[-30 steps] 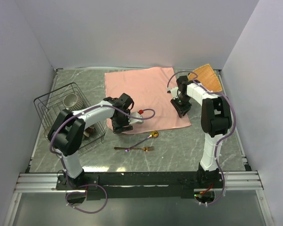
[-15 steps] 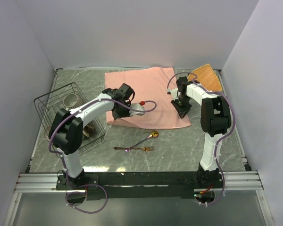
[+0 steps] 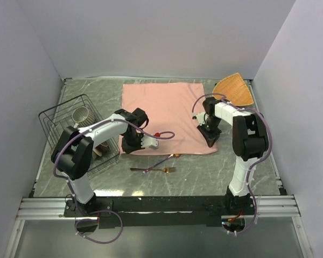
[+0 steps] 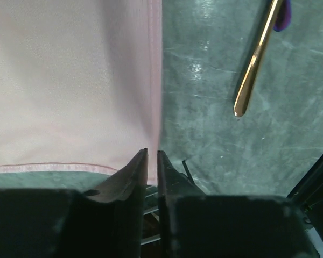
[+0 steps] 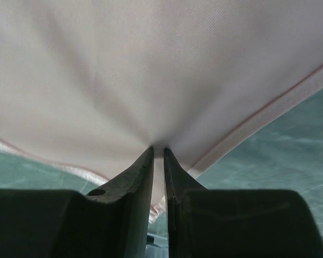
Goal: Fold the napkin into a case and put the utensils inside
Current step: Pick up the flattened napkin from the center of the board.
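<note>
The salmon-pink napkin [image 3: 167, 110] lies spread flat in the middle of the table. My left gripper [image 3: 130, 145] is shut on its near-left corner; in the left wrist view the jaws [image 4: 153, 152] pinch the cloth [image 4: 70, 80] right at that corner. My right gripper [image 3: 211, 138] is shut on the near-right corner, and creases in the cloth [image 5: 151, 64] fan out from its tips [image 5: 158, 149]. The gold spoon [image 3: 169, 157] lies just in front of the napkin's near edge, the fork's handle [image 4: 255, 64] visible beside the left jaws. The gold fork [image 3: 153, 170] lies nearer still.
A black wire rack [image 3: 56, 115] with a cup [image 3: 82, 114] stands at the left, close to the left arm. An orange-tan woven mat [image 3: 235, 88] lies at the back right, beyond the right arm. Walls close the table on three sides.
The left gripper closed on the near-left corner. Both grippers then drew toward the near edge, and the napkin slid with them, now lying squarer with its near edge by the spoon's bowl.
</note>
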Controlling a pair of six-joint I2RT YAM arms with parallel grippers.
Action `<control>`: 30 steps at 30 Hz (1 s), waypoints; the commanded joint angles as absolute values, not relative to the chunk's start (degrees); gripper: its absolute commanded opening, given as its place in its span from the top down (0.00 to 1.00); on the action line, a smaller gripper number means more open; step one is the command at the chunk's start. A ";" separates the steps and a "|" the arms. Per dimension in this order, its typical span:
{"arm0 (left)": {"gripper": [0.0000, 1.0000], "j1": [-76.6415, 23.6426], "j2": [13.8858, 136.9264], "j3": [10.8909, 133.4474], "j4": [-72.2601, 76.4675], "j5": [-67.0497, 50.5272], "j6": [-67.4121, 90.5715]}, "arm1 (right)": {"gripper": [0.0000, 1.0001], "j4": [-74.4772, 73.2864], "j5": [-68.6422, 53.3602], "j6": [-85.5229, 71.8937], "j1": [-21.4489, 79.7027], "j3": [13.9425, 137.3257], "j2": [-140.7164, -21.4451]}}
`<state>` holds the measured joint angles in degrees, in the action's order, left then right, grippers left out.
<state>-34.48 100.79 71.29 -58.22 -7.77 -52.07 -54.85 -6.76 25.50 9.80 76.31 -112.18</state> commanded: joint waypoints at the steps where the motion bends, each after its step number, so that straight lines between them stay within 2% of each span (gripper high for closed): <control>1: 0.72 -33.93 97.91 71.45 -59.68 -11.68 -54.40 | 0.80 -58.70 -8.70 26.46 9.49 75.58 -107.49; 2: 0.54 -33.75 97.91 71.89 -59.94 -12.82 -54.32 | 0.78 -59.49 -9.31 26.46 9.58 76.19 -106.88; 3: 0.49 -32.97 97.82 73.46 -60.64 -13.62 -54.23 | 0.75 -60.37 -10.88 26.46 9.58 77.85 -106.53; 4: 0.45 -32.35 97.91 74.69 -61.43 -14.75 -54.49 | 0.72 -62.12 -12.38 26.72 9.41 79.09 -105.57; 8: 0.41 -28.40 100.02 84.61 -64.95 -21.96 -52.30 | 0.42 -65.56 -18.53 26.19 8.97 89.35 -103.45; 10: 0.40 -24.80 101.68 92.43 -63.82 -27.32 -47.50 | 0.36 -64.70 -20.12 24.27 9.05 93.67 -103.10; 11: 0.39 -22.26 102.30 97.59 -63.11 -29.07 -45.46 | 0.36 -63.64 -20.21 23.30 8.79 97.69 -103.10; 15: 0.35 -15.48 103.36 104.41 -49.70 -35.67 -29.83 | 0.31 -53.29 -15.92 16.71 8.35 105.28 -103.97; 16: 0.30 -14.34 102.92 104.41 -41.65 -35.34 -22.23 | 0.30 -48.22 -12.34 14.35 8.35 106.51 -105.37; 20: 0.21 -10.56 103.53 101.95 -22.82 -25.94 -5.12 | 0.31 -38.95 -6.08 9.15 8.17 116.15 -112.39; 22: 0.21 -9.58 106.76 103.00 -19.26 -21.65 -0.47 | 0.32 -35.87 -4.31 6.35 7.91 120.13 -117.74; 26: 0.23 -8.44 116.17 113.51 -19.24 -12.40 7.02 | 0.31 -32.53 2.43 2.73 7.82 129.36 -125.85; 30: 0.24 -7.03 125.75 123.30 -23.11 -9.32 12.12 | 0.26 -24.55 5.35 -1.47 7.38 128.06 -129.46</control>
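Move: The napkin lies flat ahead, with the left hand at its near-left corner and the right hand at its near-right. Its far-left corner is about 36 cm ahead of the left hand, 6 cm left and 4 cm below; its far-right corner is some 34 cm ahead of the right hand, 1 cm left. The wicker tray is 30 cm ahead and 15 cm right of the right hand. The fork is 9 cm behind and 10 cm right of the left hand, the spoon 6 cm behind and 13 cm right. Up and forward in one fast sweep, both hands come free of the napkin's near corners with fingers opening wide, rise some 20 cm and travel about 30 cm over it to above its far corners, the right sinking about 4 cm at the end. Both tip their fingers from straight down towards forward; the left also turns strongly counter-clockwise, the right slightly clockwise. ##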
